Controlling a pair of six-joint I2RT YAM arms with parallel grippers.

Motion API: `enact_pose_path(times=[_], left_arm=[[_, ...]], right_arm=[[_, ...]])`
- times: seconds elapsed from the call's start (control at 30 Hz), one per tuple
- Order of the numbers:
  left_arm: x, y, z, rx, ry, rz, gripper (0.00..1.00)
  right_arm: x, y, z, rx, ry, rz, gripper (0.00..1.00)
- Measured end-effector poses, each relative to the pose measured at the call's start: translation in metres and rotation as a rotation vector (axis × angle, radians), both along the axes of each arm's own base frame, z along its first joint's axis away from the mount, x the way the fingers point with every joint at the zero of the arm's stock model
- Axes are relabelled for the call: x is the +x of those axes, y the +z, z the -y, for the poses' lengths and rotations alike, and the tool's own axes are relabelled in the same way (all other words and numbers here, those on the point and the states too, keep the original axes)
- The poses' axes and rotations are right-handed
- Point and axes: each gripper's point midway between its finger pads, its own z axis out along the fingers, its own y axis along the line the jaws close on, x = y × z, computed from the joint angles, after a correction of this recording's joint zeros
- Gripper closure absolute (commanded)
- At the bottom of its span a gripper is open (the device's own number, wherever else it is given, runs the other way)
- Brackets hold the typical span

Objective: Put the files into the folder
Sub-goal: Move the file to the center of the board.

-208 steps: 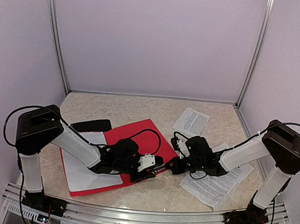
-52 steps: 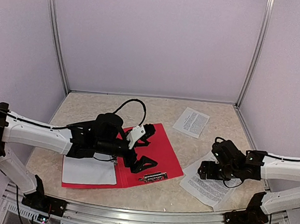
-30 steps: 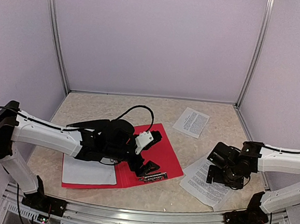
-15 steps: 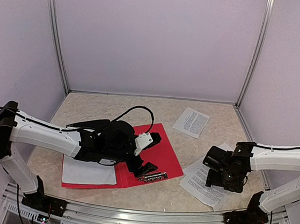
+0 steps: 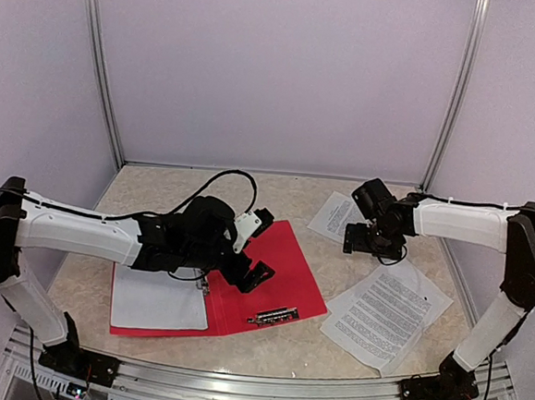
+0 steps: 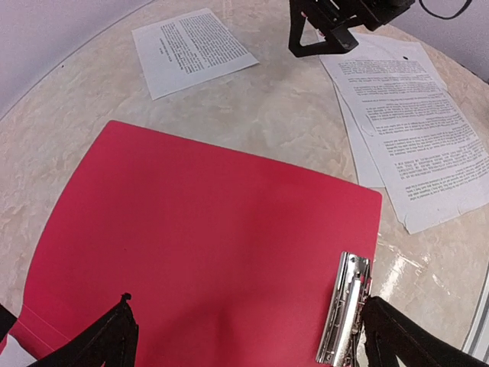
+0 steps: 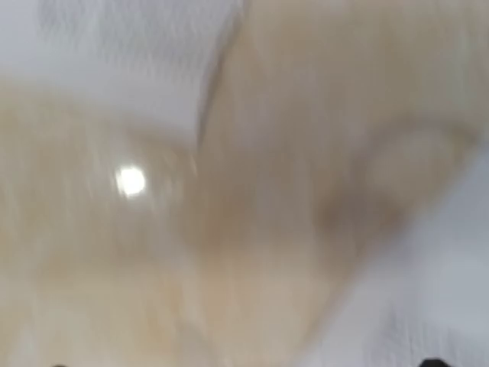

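Note:
The red folder (image 5: 285,266) (image 6: 206,237) lies open at the table's front centre, with a metal clip (image 5: 272,316) (image 6: 344,310) at its near right edge and a white sheet (image 5: 157,303) on its left half. My left gripper (image 5: 256,247) (image 6: 256,340) hovers open over the red half, holding nothing. Of the files, one printed sheet (image 5: 339,215) (image 6: 191,50) lies at the back and a stack of printed sheets (image 5: 388,311) (image 6: 412,130) lies right of the folder. My right gripper (image 5: 372,252) (image 6: 319,47) hangs open just right of the back sheet. The right wrist view is blurred.
Pale walls and metal frame posts (image 5: 103,85) close in the table at the back and sides. A metal rail (image 5: 235,383) runs along the near edge. The left arm's black cable (image 5: 227,178) loops above the folder.
My right arm has swung from over the stack of sheets to the back, beside the single sheet. My left gripper has drawn back a little from the clip. Both are now open.

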Motion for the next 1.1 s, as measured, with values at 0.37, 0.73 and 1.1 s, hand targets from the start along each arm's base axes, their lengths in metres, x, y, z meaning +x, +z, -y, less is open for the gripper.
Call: enact_pose_path(times=[0.37,0.73,1.1], left_arm=[[0.03,0.021,-0.006,-0.053,0.122,-0.094,0.01],[0.025,0.002,-0.011,-0.008,0.141,-0.153,0.01],[0.026,-0.001,-0.013,0.006,0.153,-0.152,0.01]], right_arm=[[0.105,-0.019,0.005,0.077,0.021,0.13,0.2],[0.137,-0.063,-0.006,0.058,0.071,0.1,0.32],[0.137,-0.066,-0.004,0.068,0.074,0.165,0.58]])
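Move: Ahead of the right hand, about 20 cm farther out and 3 cm to its left, lies the middle of the small text sheet, some 8 cm below. The pile of printed pages is roughly 13 cm back and 7 cm to this hand's right; the folder's open red cover is about 24 cm left and 5 cm back. From the left hand, the small sheet lies some 28 cm ahead, 24 cm right and 13 cm down. Reaching forward about 14 cm, the right hand sinks increasingly on the way and then drops steeply at the far end, some 6 cm down in all, to the small sheet's near right corner. Its fingers narrow from wide open to about half, tips swinging slightly outward, seeming to touch the paper there. The open left hand eases forward 2 to 3 cm above the red cover, bobbing up and back down. ##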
